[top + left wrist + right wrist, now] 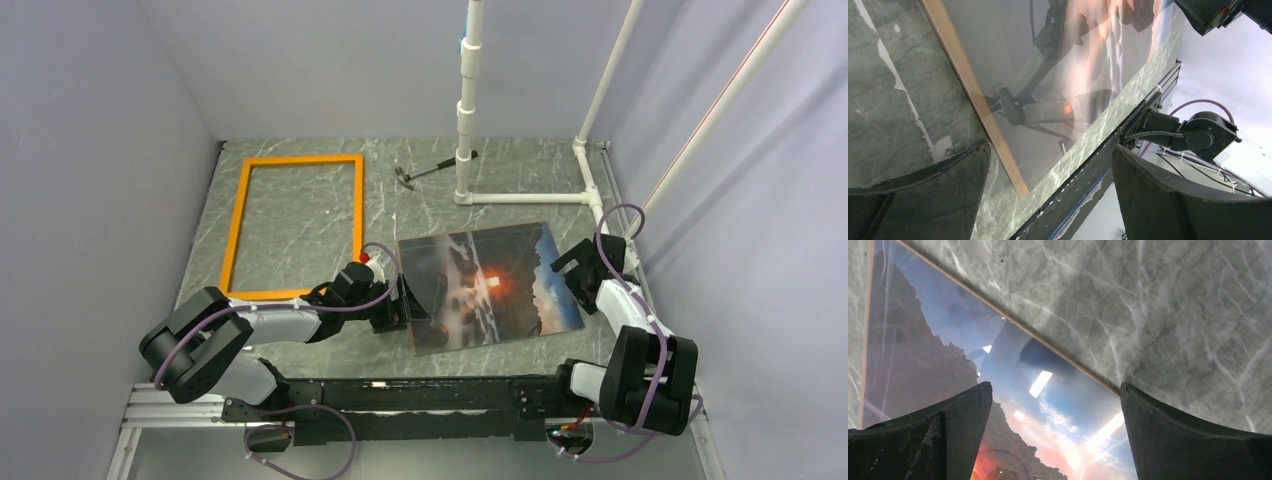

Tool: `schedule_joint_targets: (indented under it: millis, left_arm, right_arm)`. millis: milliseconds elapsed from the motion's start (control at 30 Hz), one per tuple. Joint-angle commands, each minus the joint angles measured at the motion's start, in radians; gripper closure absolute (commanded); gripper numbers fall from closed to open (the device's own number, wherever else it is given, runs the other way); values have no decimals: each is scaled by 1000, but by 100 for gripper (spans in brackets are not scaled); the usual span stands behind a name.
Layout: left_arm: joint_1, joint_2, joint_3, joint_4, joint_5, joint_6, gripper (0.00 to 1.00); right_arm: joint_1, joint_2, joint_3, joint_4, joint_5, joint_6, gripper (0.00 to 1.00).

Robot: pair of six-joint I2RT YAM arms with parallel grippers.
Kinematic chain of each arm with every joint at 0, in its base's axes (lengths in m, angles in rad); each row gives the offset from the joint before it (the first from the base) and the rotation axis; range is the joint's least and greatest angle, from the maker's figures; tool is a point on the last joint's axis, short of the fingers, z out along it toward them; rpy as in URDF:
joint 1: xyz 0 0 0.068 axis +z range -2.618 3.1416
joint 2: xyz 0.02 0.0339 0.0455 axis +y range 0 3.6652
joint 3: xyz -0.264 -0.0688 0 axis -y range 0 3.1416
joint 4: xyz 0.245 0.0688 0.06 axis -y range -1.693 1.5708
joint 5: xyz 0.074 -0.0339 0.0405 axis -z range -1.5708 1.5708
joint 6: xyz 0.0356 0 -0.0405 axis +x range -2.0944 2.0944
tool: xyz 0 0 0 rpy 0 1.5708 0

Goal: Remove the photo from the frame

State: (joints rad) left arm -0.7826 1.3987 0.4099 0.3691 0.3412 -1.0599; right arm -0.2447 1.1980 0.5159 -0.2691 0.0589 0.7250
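The photo (490, 285) lies flat and face up on the marble table, showing dark rocks, an orange glow and blue sky. The orange frame (293, 225) lies empty to its left, apart from it. My left gripper (405, 305) stands open at the photo's left edge; in the left wrist view the photo's brown-edged near corner (1015, 180) lies between the fingers, untouched. At the photo's right edge my right gripper (572, 270) hangs open; in its wrist view the photo (1048, 410) and its edge run under the spread fingers.
A small hammer (420, 173) lies at the back beside a white pipe stand (465, 110), whose base (530, 198) runs along the table behind the photo. Grey walls close in left, back and right. The black rail (1128, 130) marks the table's near edge.
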Motion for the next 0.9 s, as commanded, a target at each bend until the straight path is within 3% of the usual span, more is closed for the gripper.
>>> schedule_joint_targets:
  millis: [0,233,500,867]
  left_arm:
    - [-4,-14,11,17,-15,10,8]
    - [-4,12,31,51,11,4,9]
    - [-4,-55,31,22,2,-4,9]
    - [-4,-102,55,-6,3,-10,9]
  right_arm:
    - [39,-31,79,-92,83,-73,0]
    - [316,-40,160,-170,357,-114,0]
    - [542,134,236,-161,342,-180,0]
    - [582,123,263,-157,295,-160,0]
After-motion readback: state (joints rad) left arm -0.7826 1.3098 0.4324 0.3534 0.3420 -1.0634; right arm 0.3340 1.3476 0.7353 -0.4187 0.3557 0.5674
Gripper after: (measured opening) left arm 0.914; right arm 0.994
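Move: The photo's middle lies about 17 cm left of the right hand, 3 cm back and some 3 cm below it; its right edge is right at these fingers. The pipe stand's crossbar runs about 15 cm ahead and 9 cm to the left. From the left hand the photo's middle is roughly 14 cm to the right, 4 cm ahead and 5 cm down; the empty orange frame's middle is about 22 cm left and 15 cm ahead. Right hand arcs 10 cm left from the photo's edge over the photo, turning counter-clockwise; left hand rises 3. ##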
